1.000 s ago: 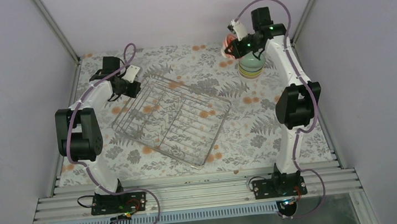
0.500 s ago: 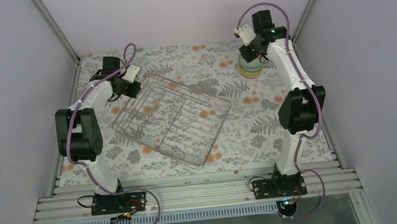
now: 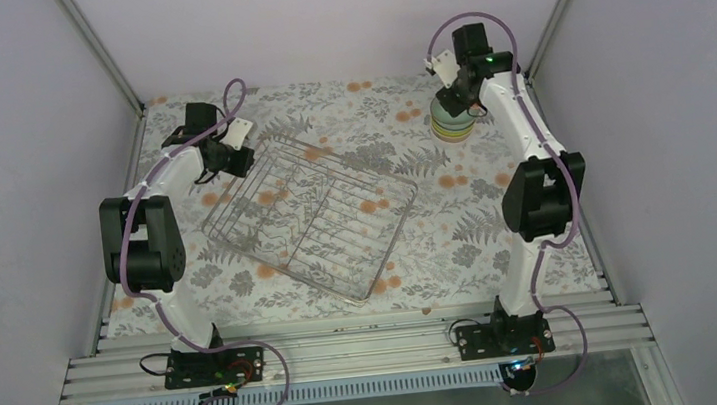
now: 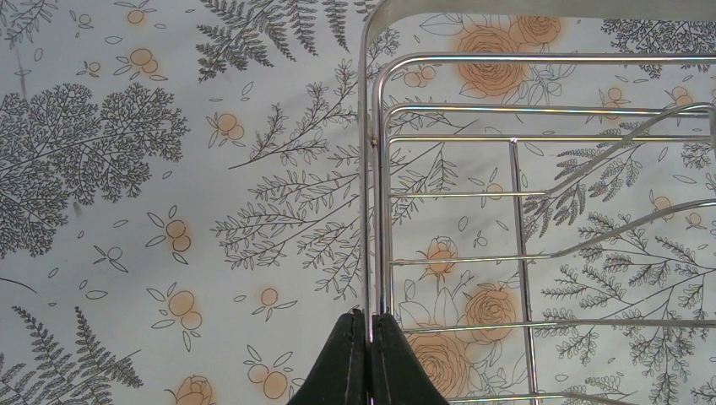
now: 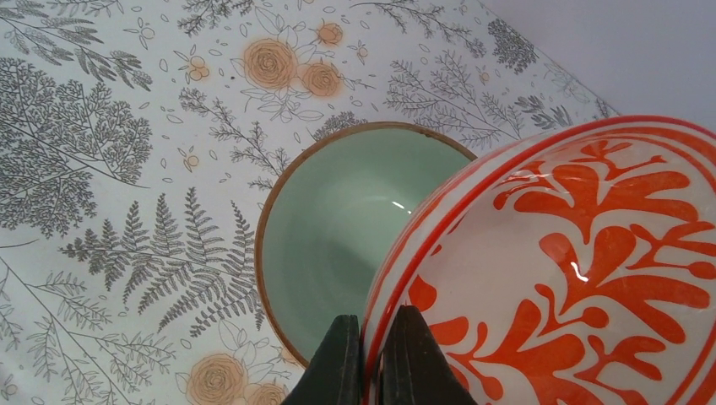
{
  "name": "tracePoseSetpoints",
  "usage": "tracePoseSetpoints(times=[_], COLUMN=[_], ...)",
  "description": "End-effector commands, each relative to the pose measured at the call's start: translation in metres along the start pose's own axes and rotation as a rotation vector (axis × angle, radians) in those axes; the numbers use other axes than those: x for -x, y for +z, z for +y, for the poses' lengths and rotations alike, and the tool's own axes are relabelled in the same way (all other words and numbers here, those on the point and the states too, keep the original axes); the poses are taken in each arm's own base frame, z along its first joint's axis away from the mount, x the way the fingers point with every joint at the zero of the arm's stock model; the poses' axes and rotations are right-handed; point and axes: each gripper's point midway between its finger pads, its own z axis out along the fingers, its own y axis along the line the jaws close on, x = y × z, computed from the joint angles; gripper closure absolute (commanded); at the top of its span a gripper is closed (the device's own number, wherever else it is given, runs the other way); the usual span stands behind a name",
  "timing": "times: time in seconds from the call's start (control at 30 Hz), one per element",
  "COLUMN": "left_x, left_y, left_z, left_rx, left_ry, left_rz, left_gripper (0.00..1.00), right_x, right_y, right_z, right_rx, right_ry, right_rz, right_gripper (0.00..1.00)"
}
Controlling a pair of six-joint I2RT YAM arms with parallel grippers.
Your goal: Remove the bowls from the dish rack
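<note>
The silver wire dish rack [image 3: 310,213] lies with no bowls in it in the middle of the flowered table. My left gripper [image 3: 233,167] is shut on the rack's rim wire at its far left side; in the left wrist view the fingertips [image 4: 369,319] pinch that wire of the rack [image 4: 511,169]. My right gripper [image 5: 371,333] is shut on the rim of the white bowl with orange-red pattern [image 5: 583,270], held tilted over the pale mint bowl [image 5: 338,219]. From above, the mint bowl sits stacked in the yellow-green bowl [image 3: 453,132] under my right gripper [image 3: 454,97]; the white bowl is hidden there.
The bowl stack stands at the far right, close to the right wall and its metal post [image 3: 555,1]. The back wall is just behind it. An aluminium rail [image 3: 350,349] runs along the near edge by the arm bases.
My right gripper has carried the white patterned bowl from behind and left of the stack to right over it, and the wrist has turned. The left arm and the rack have not moved.
</note>
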Motion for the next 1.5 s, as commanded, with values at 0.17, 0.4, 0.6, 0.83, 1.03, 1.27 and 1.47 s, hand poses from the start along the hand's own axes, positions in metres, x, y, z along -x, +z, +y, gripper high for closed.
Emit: tracePoseSetpoints(times=[0.17,0.4,0.6,0.83,1.03,1.27,1.47], left_x=[-0.024,-0.023,-0.026,-0.026,-0.025,-0.026,-0.026], left_y=[0.005,0.003,0.005,0.005,0.002,0.002,0.002], left_z=[-0.009,-0.010,-0.010,-0.011,-0.010,-0.010,-0.011], left_rx=[-0.041,-0.042,-0.045,-0.048,-0.043,-0.043,-0.045], left_ry=[-0.061,-0.060,-0.060,-0.061,-0.059,-0.058,-0.058], left_rz=[0.070,0.065,0.071,0.071,0.066,0.065,0.066], left_gripper=[0.98,0.98,0.97,0.98,0.98,0.98,0.98], right_x=[0.003,-0.007,-0.013,-0.014,-0.010,-0.005,0.001], right_y=[0.015,0.039,0.043,0.040,0.048,0.052,0.047], right_z=[0.014,0.033,0.028,0.018,0.023,0.025,0.025], right_rx=[-0.033,-0.074,-0.128,-0.186,-0.149,-0.134,-0.124], right_ry=[-0.064,-0.092,-0.094,-0.106,-0.101,-0.091,-0.078], right_rz=[0.019,0.066,0.106,0.124,0.120,0.102,0.090], right_gripper=[0.97,0.97,0.97,0.97,0.96,0.97,0.97])
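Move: The right hand already pinches the red-patterned bowl by its left rim. The green bowl on top of the stack has its middle about 3 cm ahead, 3 cm right and 12 cm below; the yellow bowl is under it, some 15 cm down. The rack's middle is about 34 cm left and 16 cm back. From the left hand, which still grips the rack, the green bowl lies roughly 51 cm right, 8 cm ahead and 2 cm lower. Still pinched by its rim, the red-patterned bowl goes down into the green bowl and comes to rest against its inside. The right hand sinks about 6 cm while easing left, then shifts back right as its left side dips some 10 degrees, and finally settles another centimetre down; the fingers keep their hold. ##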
